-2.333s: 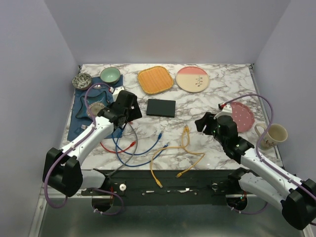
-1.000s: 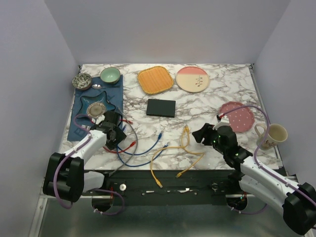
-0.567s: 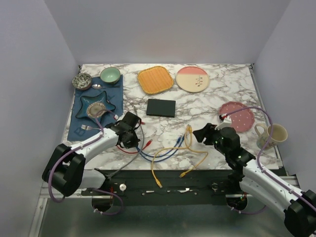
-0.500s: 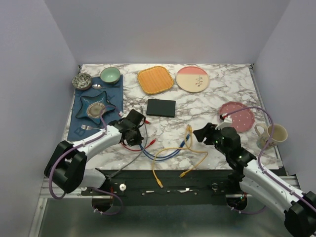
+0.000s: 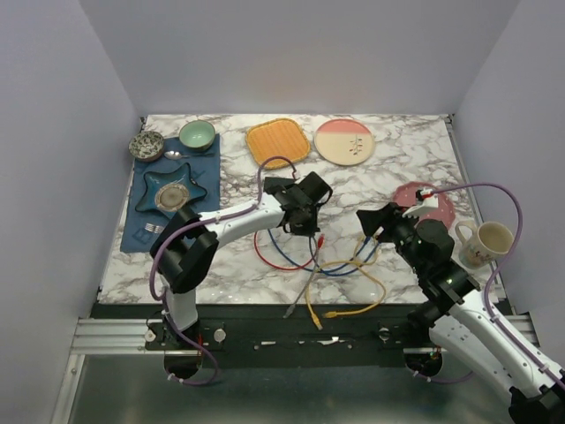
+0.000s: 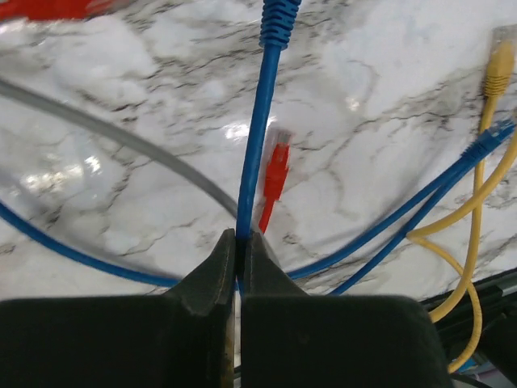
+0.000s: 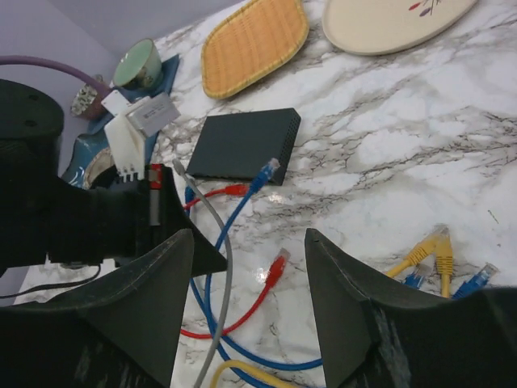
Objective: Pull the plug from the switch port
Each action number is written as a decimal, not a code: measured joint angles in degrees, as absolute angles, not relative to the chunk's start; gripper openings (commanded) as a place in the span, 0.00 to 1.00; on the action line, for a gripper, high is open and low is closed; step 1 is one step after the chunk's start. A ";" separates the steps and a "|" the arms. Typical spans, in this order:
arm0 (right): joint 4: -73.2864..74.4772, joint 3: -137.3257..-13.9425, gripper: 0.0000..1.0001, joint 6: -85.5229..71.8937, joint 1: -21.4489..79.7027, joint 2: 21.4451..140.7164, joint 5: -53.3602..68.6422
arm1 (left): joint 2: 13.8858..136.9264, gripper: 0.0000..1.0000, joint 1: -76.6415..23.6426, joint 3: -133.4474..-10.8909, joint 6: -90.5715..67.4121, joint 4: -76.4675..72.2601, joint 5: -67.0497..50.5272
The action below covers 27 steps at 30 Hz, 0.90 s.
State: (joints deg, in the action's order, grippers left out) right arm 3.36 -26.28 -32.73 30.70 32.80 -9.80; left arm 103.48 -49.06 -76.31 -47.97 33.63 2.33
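The switch (image 7: 242, 145) is a flat dark box in the right wrist view; from above my left arm covers it. A blue plug (image 7: 268, 170) is held up in the air, clear of its near edge. A red plug (image 7: 234, 190) lies just beside that edge. My left gripper (image 6: 240, 237) (image 5: 305, 221) is shut on the blue cable (image 6: 257, 145) a short way behind that plug (image 6: 279, 16). Another red plug (image 6: 276, 166) lies loose on the marble. My right gripper (image 7: 249, 236) (image 5: 366, 221) hangs open and empty to the right of the cables.
Loose yellow cables (image 5: 353, 287), a red cable (image 5: 282, 262) and a grey cable (image 5: 300, 296) tangle near the front edge. An orange woven plate (image 5: 277, 142) and a cream plate (image 5: 344, 140) sit at the back. A pink plate (image 5: 437, 199) and mug (image 5: 485, 243) stand right, bowls (image 5: 197, 134) left.
My left arm swept from the left side to the middle, over the switch, and shut on the blue cable. The cables dragged rightward. The right arm drew slightly right.
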 measured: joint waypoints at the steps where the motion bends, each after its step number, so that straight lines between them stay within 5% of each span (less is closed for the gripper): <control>1: 3.60 -26.68 0.66 -32.49 30.70 32.67 -10.11 | 105.12 0.00 -49.78 -78.37 -47.40 33.85 1.83; 9: 6.57 -29.23 0.66 -31.03 30.70 32.29 -11.94 | 121.34 0.00 -53.52 -98.50 -44.36 34.81 -4.67; 12: 6.76 -30.83 0.66 -30.41 30.70 32.29 -12.67 | 127.17 0.26 -54.17 -104.79 -44.01 34.65 -7.40; 13: 6.76 -31.16 0.66 -30.26 30.70 32.29 -12.80 | 128.79 0.43 -54.37 -106.56 -43.72 35.00 -8.12; 17: 7.27 -31.81 0.67 -29.87 30.70 32.60 -13.06 | 130.04 0.67 -54.33 -107.09 -42.33 34.81 -8.97; 19: 7.81 -31.81 0.68 -29.89 30.70 32.69 -13.10 | 127.20 0.74 -53.87 -102.67 -42.19 32.62 -8.78; 27: 8.19 -31.79 0.67 -29.89 30.70 36.49 -10.00 | 103.74 0.79 -46.74 -85.56 -42.28 29.30 -3.49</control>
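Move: The blue cable pinched in the left hand, its plug sticking out ahead, is bound for the open table some 12 cm to the right, about 1 cm ahead and roughly 6 cm below. At table height, the yellow plugs lie just past that place, about 14 cm right and 2 cm ahead of this hand, and a loose red plug 3 cm right and 2 cm ahead. The switch sits 12 cm ahead, 6 cm left. From the right hand the place is about 5 cm ahead, 2 cm left and 19 cm down. The blue cable, still pinched with the grey one by the left fingers, is swept right about 14 cm, past the red plug, sinking a little near the end as the wrist turns some 15 degrees clockwise. There the fingers open wide and let go, and the empty hand heads back left about 10 cm and climbs clear. The empty right hand rises some 3 cm, then sinks most of that again. ##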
